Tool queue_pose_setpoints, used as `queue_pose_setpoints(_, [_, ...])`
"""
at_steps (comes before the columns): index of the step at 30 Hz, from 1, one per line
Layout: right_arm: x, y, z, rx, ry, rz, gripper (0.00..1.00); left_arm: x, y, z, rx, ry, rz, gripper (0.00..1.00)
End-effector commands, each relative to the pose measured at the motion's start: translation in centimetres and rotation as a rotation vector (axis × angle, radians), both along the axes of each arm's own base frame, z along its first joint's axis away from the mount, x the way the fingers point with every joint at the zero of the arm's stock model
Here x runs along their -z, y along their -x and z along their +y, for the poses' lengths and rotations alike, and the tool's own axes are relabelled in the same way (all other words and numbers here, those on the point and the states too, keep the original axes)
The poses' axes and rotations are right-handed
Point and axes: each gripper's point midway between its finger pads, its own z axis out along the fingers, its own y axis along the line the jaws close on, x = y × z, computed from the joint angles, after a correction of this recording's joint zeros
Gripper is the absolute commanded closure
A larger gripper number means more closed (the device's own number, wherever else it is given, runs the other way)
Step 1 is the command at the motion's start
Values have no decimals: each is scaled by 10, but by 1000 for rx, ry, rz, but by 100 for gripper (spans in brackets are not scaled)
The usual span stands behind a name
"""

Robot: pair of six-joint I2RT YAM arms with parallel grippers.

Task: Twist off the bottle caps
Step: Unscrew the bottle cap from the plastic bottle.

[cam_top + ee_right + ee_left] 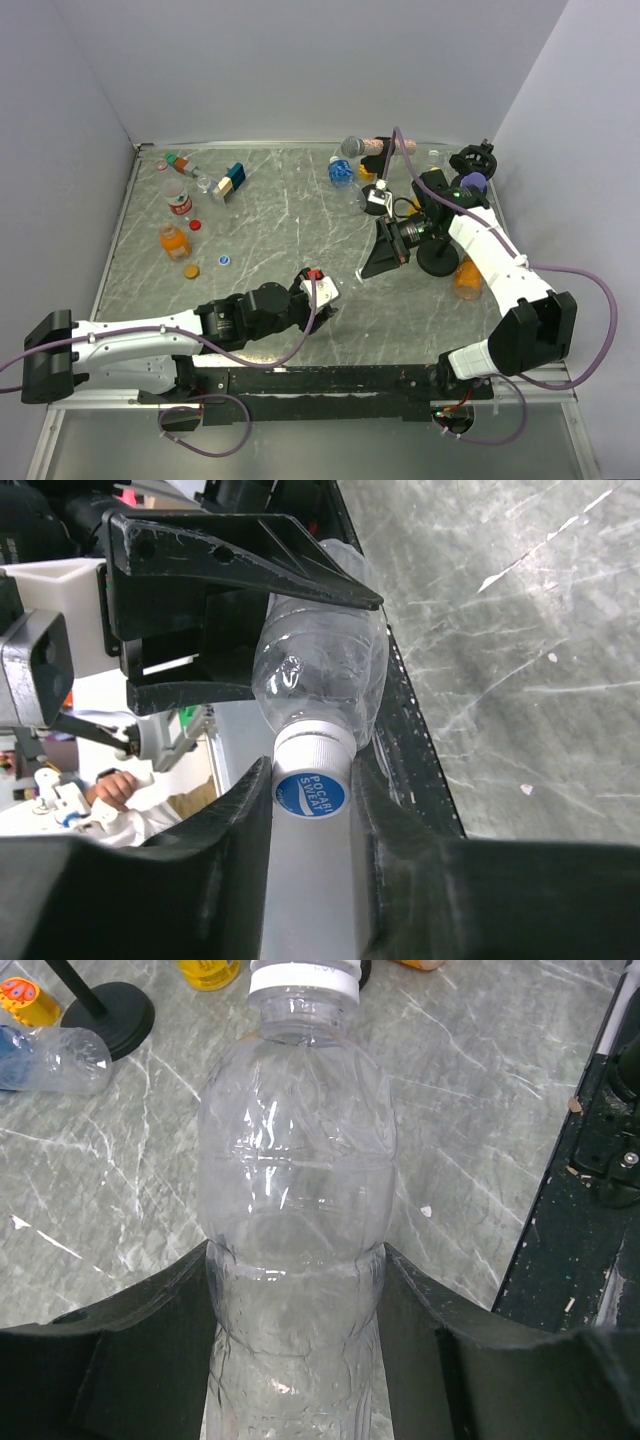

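Note:
A clear plastic bottle [295, 1160] is held off the table, lying nearly level, with my left gripper [295, 1290] shut on its waist, one black finger on each side. Its white bottle cap [310, 780], with a blue printed top, points at the right wrist camera. My right gripper [310, 815] is shut on that cap, both fingers pressed against its ribbed sides. From above, the left gripper [325, 295] and right gripper [372, 262] face each other near the table's front centre, and the clear bottle between them barely shows.
At the back left stand an orange bottle [173, 240] and a red-labelled bottle [178, 198], with loose red [195, 224], orange [191, 270] and blue [223, 261] caps nearby. A blue-labelled bottle [341, 171], a pinkish bottle [352, 147] and a black stand base [438, 260] are at the back right.

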Motion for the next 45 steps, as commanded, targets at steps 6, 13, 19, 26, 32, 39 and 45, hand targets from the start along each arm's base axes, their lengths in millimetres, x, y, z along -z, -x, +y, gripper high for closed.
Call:
queue_pose_setpoints(6, [-25,14,1,-75,-60,-132,88,-32,7,-8,25,139,-4,99])
queue_pose_setpoints(13, [-26,34,8,-250,-81,-395,91,-30,31,-10,139,195,101,99])
queue_pose_setpoints(19, [-21,52,15,-484,-139,-911,92,-25,50,-8,304,237,223,99])
queue_pose_setpoints(26, [-20,38,24,-498,-145,-900,88,-25,37,3,230,214,194,99])
queue_pose_setpoints(32, [-43,35,28,-397,-123,-774,34,-14,27,7,174,152,181,99])
queue_pose_setpoints(39, [-77,26,18,-193,-87,-737,1,-17,13,10,98,149,137,99])
queue_pose_setpoints(45, [-48,4,6,176,74,-374,1,-26,4,10,-9,113,28,99])
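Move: My right fingers are already shut on the white cap, so the bottle cap sits right at that hand point. My left hand still holds the clear bottle, with the cap about 5 cm ahead, 9 cm right and 3 cm above it. From my right hand the microphone stand's base is about 25 cm ahead and 5 cm right, and the black disc base about 7 cm ahead and 20 cm right, both some 18 cm lower. Keeping the cap pinched, I roll my right hand some 55 degrees counter-clockwise, looking along its fingers at the cap, while both hands draw back about 5 cm, my left gripping the bottle. Both ease partly forward again; then my right fingers open wide, letting go of the cap, and the hand rises about 5 cm off it. ##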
